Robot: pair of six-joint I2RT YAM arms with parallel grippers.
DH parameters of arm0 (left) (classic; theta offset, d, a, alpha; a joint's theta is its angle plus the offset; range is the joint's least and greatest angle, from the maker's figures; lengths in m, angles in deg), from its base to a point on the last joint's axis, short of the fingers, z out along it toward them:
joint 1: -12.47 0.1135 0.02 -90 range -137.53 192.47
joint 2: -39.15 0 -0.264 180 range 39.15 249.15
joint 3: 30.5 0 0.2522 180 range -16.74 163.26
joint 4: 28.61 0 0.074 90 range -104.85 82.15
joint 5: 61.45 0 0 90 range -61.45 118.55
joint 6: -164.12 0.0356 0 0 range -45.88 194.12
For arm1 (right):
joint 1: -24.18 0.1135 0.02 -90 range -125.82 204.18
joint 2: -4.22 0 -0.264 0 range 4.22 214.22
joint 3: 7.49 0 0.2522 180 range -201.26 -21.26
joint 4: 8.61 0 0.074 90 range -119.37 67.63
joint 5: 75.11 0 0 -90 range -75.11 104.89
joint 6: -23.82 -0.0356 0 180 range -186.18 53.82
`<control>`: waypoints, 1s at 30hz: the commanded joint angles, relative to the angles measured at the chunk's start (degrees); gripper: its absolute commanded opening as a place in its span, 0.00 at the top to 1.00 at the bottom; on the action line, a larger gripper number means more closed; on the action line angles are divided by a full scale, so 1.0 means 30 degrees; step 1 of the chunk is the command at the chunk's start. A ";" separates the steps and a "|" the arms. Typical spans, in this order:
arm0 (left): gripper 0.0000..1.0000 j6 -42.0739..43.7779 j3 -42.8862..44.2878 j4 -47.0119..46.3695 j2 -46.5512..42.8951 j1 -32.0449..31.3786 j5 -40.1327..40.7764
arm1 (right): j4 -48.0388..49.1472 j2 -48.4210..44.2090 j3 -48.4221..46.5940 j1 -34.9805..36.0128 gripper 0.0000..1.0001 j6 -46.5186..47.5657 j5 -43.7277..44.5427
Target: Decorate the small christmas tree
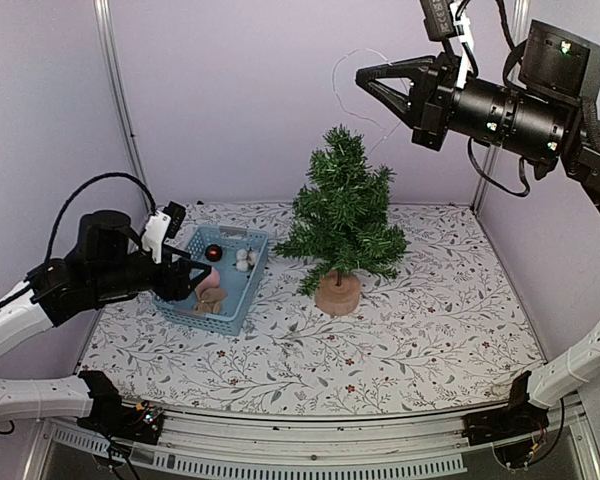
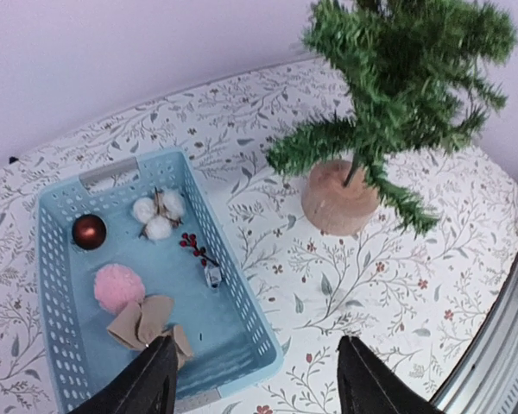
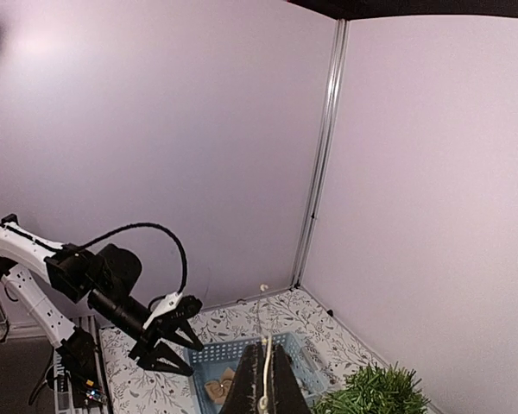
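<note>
The small christmas tree point(image 1: 342, 215) stands on its round wooden base point(image 1: 338, 294) mid-table, bare of ornaments; the left wrist view shows it too point(image 2: 397, 95). My right gripper point(image 1: 364, 77) hangs high above and right of the treetop. It is shut on a thin white string point(image 3: 265, 375), which runs out past the fingertips in a loop. My left gripper point(image 1: 185, 280) is open over the near end of the blue basket point(image 1: 242, 300). Its fingers point(image 2: 151, 384) are well above the basket and hold nothing.
The basket point(image 2: 233, 285) holds a red ball point(image 2: 89, 231), white cotton puffs point(image 2: 158, 216), a red berry sprig point(image 2: 194, 246), a pink pom-pom point(image 2: 118, 286) and a tan bow point(image 2: 147, 323). Lilac walls close the back and both sides. A metal rail runs along the near edge.
</note>
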 commanded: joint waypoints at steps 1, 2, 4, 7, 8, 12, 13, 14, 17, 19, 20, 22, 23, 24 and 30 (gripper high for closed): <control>0.35 0.0624 -0.3207 -0.3128 -0.0531 0.0176 -0.1757 | 0.1403 -0.0101 -0.0515 -0.0074 1.00 -0.0419 0.0375; 0.35 0.0854 -0.4133 -0.4118 -0.0736 0.0176 -0.2033 | 0.1490 -0.0074 -0.0602 -0.0074 1.00 -0.0420 0.0328; 0.34 0.1488 -0.5107 -0.5907 -0.0911 0.0176 -0.2095 | 0.1605 -0.0071 -0.0735 -0.0062 1.00 -0.0420 0.0258; 0.34 0.2988 -0.5683 -0.7659 -0.0071 0.0176 -0.2539 | 0.1675 -0.0021 -0.0881 -0.0074 1.00 -0.0414 0.0119; 0.34 0.3515 -0.5650 -0.8039 0.0534 0.0176 -0.2760 | 0.1689 -0.0014 -0.0886 -0.0074 1.00 -0.0419 0.0029; 0.38 0.4653 -0.5402 -1.0548 0.3074 0.0176 -0.3422 | 0.1702 0.0101 -0.0956 -0.0066 1.00 -0.0417 -0.0188; 0.38 0.4782 -0.5369 -1.1205 0.3688 0.0176 -0.3497 | 0.1703 0.0134 -0.1013 -0.0081 1.00 -0.0419 -0.0222; 0.38 0.4886 -0.5328 -1.1859 0.4237 0.0176 -0.3674 | 0.1704 0.0182 -0.1086 -0.0068 1.00 -0.0420 -0.0211; 0.39 0.5458 -0.4745 -1.3035 0.6405 0.0205 -0.4180 | 0.1700 0.0273 -0.1272 -0.0075 1.00 -0.0420 -0.0194; 0.40 0.5908 -0.4425 -1.3556 0.7622 0.0231 -0.4582 | 0.1696 0.0321 -0.1418 -0.0074 1.00 -0.0405 -0.0200; 0.40 0.6081 -0.4295 -1.3771 0.8105 0.0260 -0.4879 | 0.1703 0.0335 -0.1477 -0.0074 1.00 -0.0414 -0.0209; 0.44 0.6278 -0.4003 -1.4034 0.8979 0.0340 -0.5445 | 0.1718 0.0362 -0.1663 -0.0050 1.00 -0.0434 -0.0155; 0.49 0.6426 -0.3821 -1.4102 0.9374 0.0398 -0.5639 | 0.1705 0.0383 -0.1735 -0.0071 1.00 -0.0425 -0.0111; 0.55 0.6541 -0.3633 -1.4070 0.9679 0.0435 -0.5729 | 0.1704 0.0396 -0.1809 -0.0059 1.00 -0.0421 -0.0040; 1.00 0.7217 -0.2339 -1.2894 0.9471 0.0444 -0.5400 | 0.1726 0.0198 -0.1775 -0.0074 1.00 -0.0418 0.0381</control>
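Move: The tree's wooden base stands about 12 cm ahead of the open, empty left hand, some 30 cm to its right and 23 cm below. The blue basket's middle is 12 cm ahead and 3 cm left, 22 cm below; the cotton sprig in it lies about 18 cm ahead and 2 cm right, equally low. From the right hand, already pinching the string, the base is roughly 17 cm ahead, 2 cm right and 54 cm down. Empty left hand sinks about 12 cm while moving right towards the tree, shutting; right raises held string slightly. ##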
